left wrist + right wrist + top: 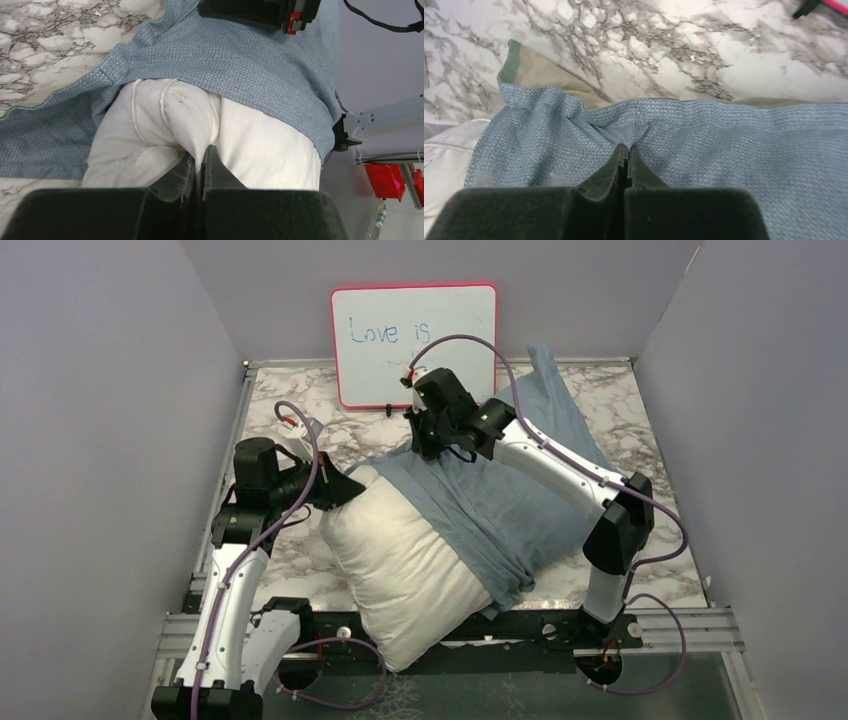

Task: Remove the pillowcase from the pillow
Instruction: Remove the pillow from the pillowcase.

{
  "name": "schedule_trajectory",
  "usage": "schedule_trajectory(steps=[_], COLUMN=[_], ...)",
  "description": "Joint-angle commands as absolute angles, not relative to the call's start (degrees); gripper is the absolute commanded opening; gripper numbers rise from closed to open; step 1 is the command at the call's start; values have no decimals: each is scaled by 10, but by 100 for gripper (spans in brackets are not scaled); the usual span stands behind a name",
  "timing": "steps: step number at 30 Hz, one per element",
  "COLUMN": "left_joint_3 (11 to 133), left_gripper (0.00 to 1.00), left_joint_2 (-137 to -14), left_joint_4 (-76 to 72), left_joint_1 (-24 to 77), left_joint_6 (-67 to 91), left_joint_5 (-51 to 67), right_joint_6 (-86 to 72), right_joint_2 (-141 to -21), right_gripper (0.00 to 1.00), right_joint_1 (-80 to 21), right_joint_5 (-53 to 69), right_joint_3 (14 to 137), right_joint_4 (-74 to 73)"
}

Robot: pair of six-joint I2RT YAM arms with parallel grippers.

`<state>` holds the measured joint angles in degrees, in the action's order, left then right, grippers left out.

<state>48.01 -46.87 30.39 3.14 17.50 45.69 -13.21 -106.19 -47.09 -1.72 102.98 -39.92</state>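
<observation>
The white pillow (pixel 395 570) lies slanted across the table, its near corner hanging over the front rail. The blue-grey pillowcase (pixel 510 500) still covers its far right half and trails toward the back right. My left gripper (pixel 345 487) is at the pillow's bare left end, shut on a fold of white pillow fabric (pixel 170 115) in my left gripper (pixel 202 150). My right gripper (pixel 425 447) is at the pillowcase's far edge. In the right wrist view my right gripper (pixel 625 148) is shut on the pillowcase (pixel 724 145), creases running to its tips; a tan and olive hem (pixel 539 72) shows.
A red-framed whiteboard (pixel 413 343) leans against the back wall. The marble tabletop (pixel 290 415) shows to the left and behind the pillow. Grey walls close in both sides. A metal rail (pixel 690 625) runs along the near edge by the arm bases.
</observation>
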Motion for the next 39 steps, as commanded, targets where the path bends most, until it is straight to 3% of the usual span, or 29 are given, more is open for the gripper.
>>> schedule_trajectory(steps=[1, 5, 16, 18, 20, 22, 25, 29, 33, 39], left_joint_3=[471, 462, 449, 442, 423, 405, 364, 341, 336, 334], left_gripper=[0, 0, 0, 0, 0, 0, 0, 0, 0, 0], left_joint_2=[-446, -431, -420, -423, -422, -418, -405, -406, -396, -378], left_joint_4=[288, 295, 313, 311, 288, 256, 187, 142, 131, 126], left_joint_1=[36, 37, 36, 36, 36, 36, 37, 36, 36, 36], left_joint_6=[204, 203, 135, 134, 146, 155, 178, 188, 192, 194], left_joint_5=[477, 460, 423, 431, 442, 464, 505, 546, 549, 545], right_joint_6=[-125, -123, -129, -129, -130, -123, -144, -132, -106, -77], right_joint_2=[-1013, -994, -974, -980, -991, -992, -976, -995, -1061, -1162], right_gripper=[1, 1, 1, 1, 1, 7, 27, 56, 65, 67], right_joint_1=[-472, -448, -390, -386, -386, -386, -391, -419, -435, -457], right_joint_5=[-156, -227, -250, -224, -124, 13, 161, 156, 115, 9], right_joint_3=[1024, 1027, 1059, 1075, 1104, 1108, 1064, 1056, 1116, 1192], right_joint_4=[-390, -393, -412, -423, -455, -460, -414, -418, -484, -548])
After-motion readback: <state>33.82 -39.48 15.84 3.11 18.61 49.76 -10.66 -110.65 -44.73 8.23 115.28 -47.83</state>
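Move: The right hand already pinches the pillowcase's open hem; the case's far corner, the way it pulls, lies about 20 cm ahead, 24 cm right and 12 cm lower. The bare pillow's middle is some 22 cm behind the right hand, level sideways, 8 cm lower. The left hand still grips the pillow corner; from it the pinched hem is roughly 7 cm ahead, 12 cm right and slightly lower. Right hand drags the pinched hem about 8 cm right and forward, releases, swings back open; left keeps hold, sinking. ##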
